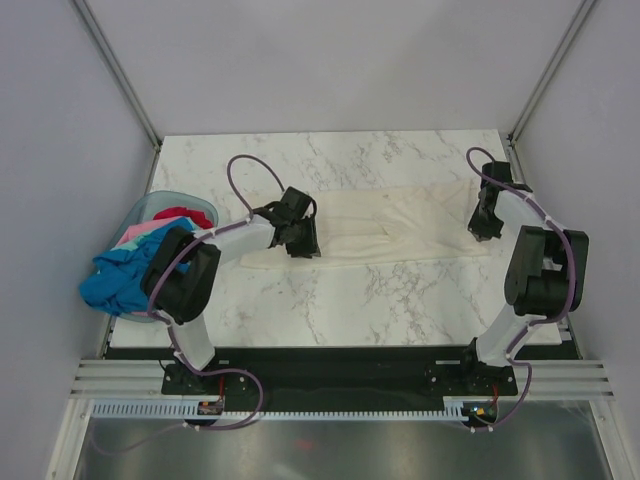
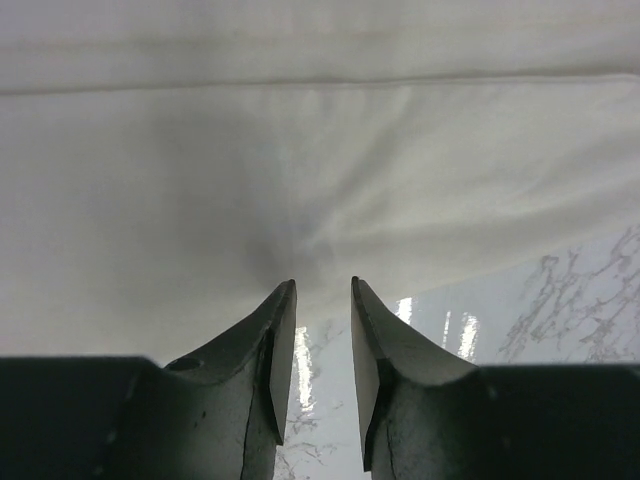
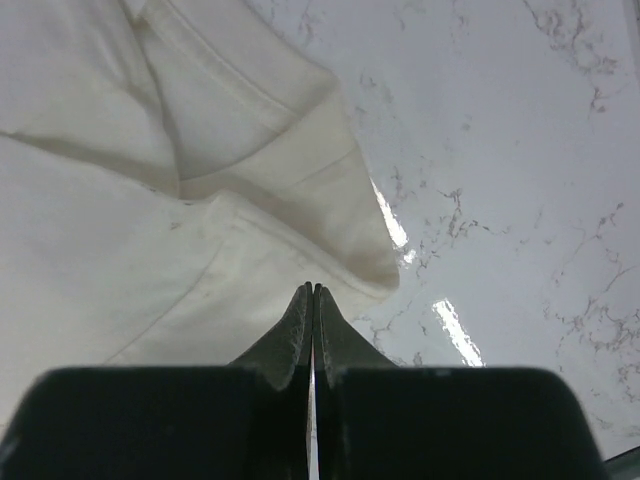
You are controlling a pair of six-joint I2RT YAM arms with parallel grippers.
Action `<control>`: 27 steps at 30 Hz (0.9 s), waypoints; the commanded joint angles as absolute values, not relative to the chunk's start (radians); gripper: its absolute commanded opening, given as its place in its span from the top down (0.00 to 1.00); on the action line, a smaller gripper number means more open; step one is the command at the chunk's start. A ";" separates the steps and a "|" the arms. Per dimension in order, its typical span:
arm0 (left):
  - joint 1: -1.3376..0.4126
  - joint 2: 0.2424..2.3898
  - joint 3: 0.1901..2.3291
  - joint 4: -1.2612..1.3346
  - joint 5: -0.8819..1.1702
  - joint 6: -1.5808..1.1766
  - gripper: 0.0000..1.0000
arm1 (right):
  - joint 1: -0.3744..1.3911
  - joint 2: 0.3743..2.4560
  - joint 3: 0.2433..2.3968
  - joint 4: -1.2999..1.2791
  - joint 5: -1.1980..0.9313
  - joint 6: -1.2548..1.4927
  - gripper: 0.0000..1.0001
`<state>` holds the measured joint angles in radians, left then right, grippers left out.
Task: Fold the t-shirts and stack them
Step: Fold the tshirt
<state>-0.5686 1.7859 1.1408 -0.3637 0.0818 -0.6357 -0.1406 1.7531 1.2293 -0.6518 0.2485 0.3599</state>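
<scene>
A cream-white t-shirt [image 1: 400,225] lies as a long folded band across the middle of the marble table [image 1: 400,300]. My left gripper [image 1: 300,245] is at its left end, near the front edge of the cloth. In the left wrist view the left gripper [image 2: 323,285] is open, bare marble shows between its fingers, and the t-shirt [image 2: 300,160] starts just past the tips. My right gripper [image 1: 484,232] sits at the shirt's right end. The right wrist view shows the right gripper [image 3: 313,288] shut, tips at the edge of a sleeve [image 3: 330,200], nothing visibly pinched.
A pale blue plastic basket [image 1: 150,205] stands at the table's left edge. Blue [image 1: 115,280], pink [image 1: 140,235] and red [image 1: 175,213] t-shirts are piled in it and spill over its front. Bare marble lies in front of and behind the cream shirt.
</scene>
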 commanded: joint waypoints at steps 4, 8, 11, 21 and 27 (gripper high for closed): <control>-0.565 1.829 1.055 -0.353 0.009 -0.667 0.64 | -0.199 1.813 1.152 -0.568 0.299 0.362 1.00; -0.565 1.815 1.008 -0.357 -0.041 -0.689 0.64 | -0.202 1.818 1.138 -0.548 0.330 0.365 1.00; -0.565 1.783 1.009 -0.365 -0.044 -0.690 0.64 | -0.202 1.803 1.150 -0.551 0.331 0.364 1.00; -0.563 1.629 1.156 -0.419 0.096 -0.603 0.60 | -0.201 1.698 1.259 -0.647 0.212 0.391 1.00; -0.491 1.695 1.209 -0.417 0.287 -0.540 0.59 | -0.196 1.750 1.359 -0.582 0.056 0.445 0.96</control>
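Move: The left gripper hangs about 3 cm over the t-shirt, whose near edge runs about 2 cm back of it and 1 cm left; the shirt's left near corner is some 17 cm left and 3 cm back, and the laundry tub roughly 40 cm straight left. The right gripper is about 4 cm above the shirt, its right near corner about 3 cm back and 2 cm right, its right far corner some 17 cm ahead and 2 cm left. Dip both grippers to the t-shirt's near edge, then lift away. Sink the right, fingers shut, about 4 cm while easing back and right to the near corner, hold it low briefly, then raise it some 6 cm, going forward. Sink the left about 2.5 cm, part-open, ease it slightly back and left along the edge, then raise it well clear. ##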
